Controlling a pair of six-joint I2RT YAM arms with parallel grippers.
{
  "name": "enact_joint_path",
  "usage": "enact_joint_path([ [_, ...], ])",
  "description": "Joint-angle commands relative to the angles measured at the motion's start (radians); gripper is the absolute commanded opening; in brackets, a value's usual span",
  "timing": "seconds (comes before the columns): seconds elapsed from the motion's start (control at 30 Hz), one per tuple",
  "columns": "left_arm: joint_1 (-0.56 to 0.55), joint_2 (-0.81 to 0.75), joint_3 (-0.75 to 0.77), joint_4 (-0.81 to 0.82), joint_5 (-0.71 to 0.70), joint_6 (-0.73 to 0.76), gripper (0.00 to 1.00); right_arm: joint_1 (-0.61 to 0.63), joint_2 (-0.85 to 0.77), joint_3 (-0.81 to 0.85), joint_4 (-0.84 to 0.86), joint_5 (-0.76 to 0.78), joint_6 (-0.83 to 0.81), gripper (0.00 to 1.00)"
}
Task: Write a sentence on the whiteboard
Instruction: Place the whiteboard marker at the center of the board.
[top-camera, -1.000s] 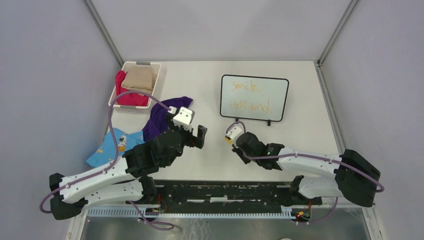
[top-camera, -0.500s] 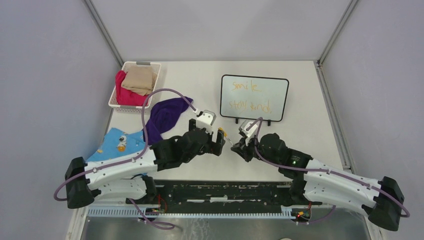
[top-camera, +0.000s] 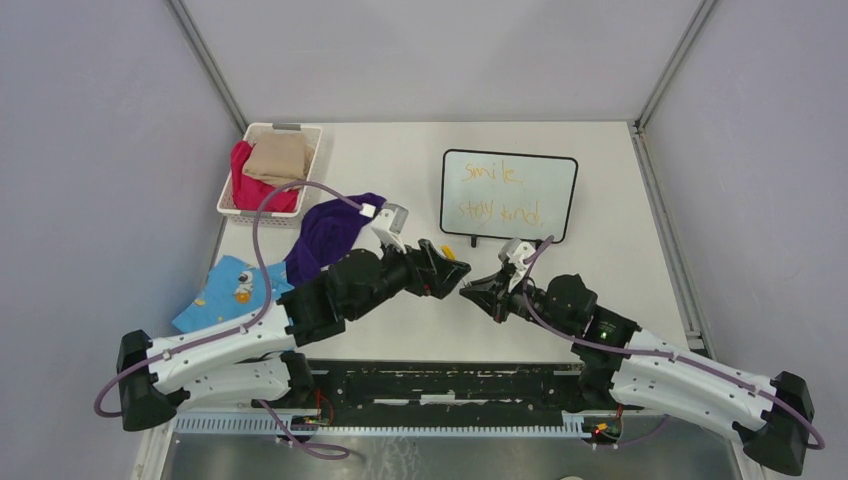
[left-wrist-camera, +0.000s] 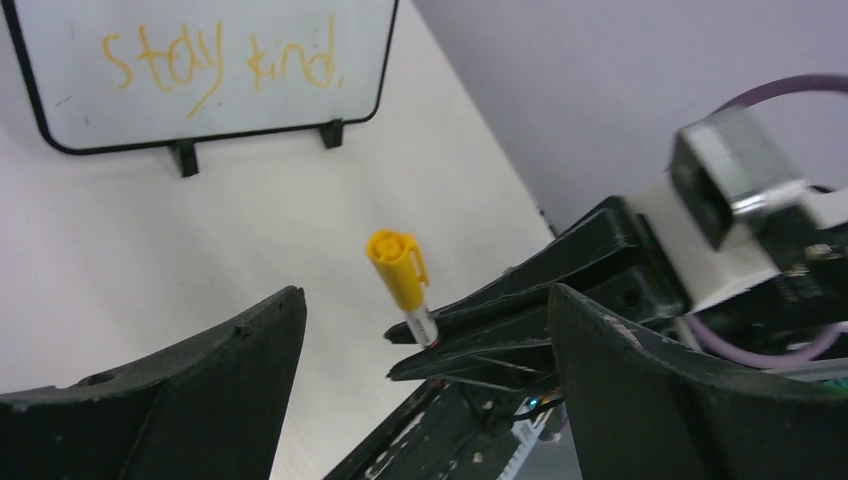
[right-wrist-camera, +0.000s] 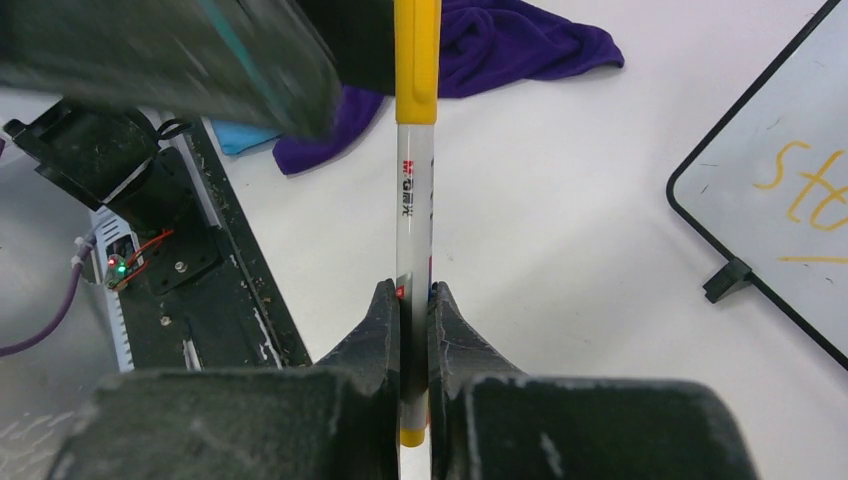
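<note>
The whiteboard (top-camera: 510, 196) stands upright on its two small feet at the back right of the table. On it is the sentence (top-camera: 498, 192) in thin orange handwriting, "smile" above "stay kind"; the left wrist view shows only "stay kind" (left-wrist-camera: 225, 60). My right gripper (right-wrist-camera: 412, 290) is shut on a white marker (right-wrist-camera: 413, 200) near its rear end. The marker's yellow cap (left-wrist-camera: 398, 265) points toward my left gripper (left-wrist-camera: 425, 300). That gripper is open, with one jaw on each side of the cap and not touching it. Both grippers meet just in front of the board (top-camera: 462, 280).
A white basket (top-camera: 314, 160) with red and tan clothes sits at the back left. A purple cloth (top-camera: 335, 228) and a blue printed garment (top-camera: 230, 290) lie in front of it, beside my left arm. A black rail (top-camera: 450, 385) runs along the near edge.
My left arm has swung right and turned its open jaws toward the marker. My right arm has carried the marker left and forward to meet it.
</note>
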Motion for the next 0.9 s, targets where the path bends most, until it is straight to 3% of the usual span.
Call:
enact_joint_path([
  [0.0,0.018,-0.081,-0.058,0.209,0.030,-0.097,0.95,0.005,-0.022,-0.012,0.099,-0.023,0.033,0.00],
  [0.17,0.042,-0.085,-0.063,0.233,0.069,-0.112,0.90,0.004,-0.044,-0.030,0.142,-0.047,0.049,0.00],
  [0.27,0.053,-0.063,-0.062,0.275,0.124,-0.124,0.76,0.005,-0.035,-0.027,0.160,-0.075,0.046,0.00],
  [0.6,0.057,-0.040,-0.058,0.290,0.161,-0.124,0.46,0.006,-0.025,-0.032,0.189,-0.095,0.047,0.00],
  [0.87,0.057,-0.022,-0.088,0.298,0.170,-0.150,0.13,0.007,-0.031,-0.038,0.210,-0.082,0.056,0.00],
])
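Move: The whiteboard marker stands up out of the right hand's fingers; its yellow cap is about 3 cm ahead, 3 left and 6 above that hand. From the left hand the cap lies nearly between the open fingers, some 2 cm ahead and 1 above. The whiteboard lies about 21 cm ahead and 14 to the right of the left hand, 24 below; the purple cloth some 11 ahead, 24 left and 25 below. Upward about 4 cm, the left hand lifts its wide-open fingers to the marker's yellow cap, tipping them up some 15 degrees to nearly level, then hovers there and closes them to pinch the cap from its two sides. The right hand keeps its pinch lower on the barrel and eases up and slightly back, tilting a little. ##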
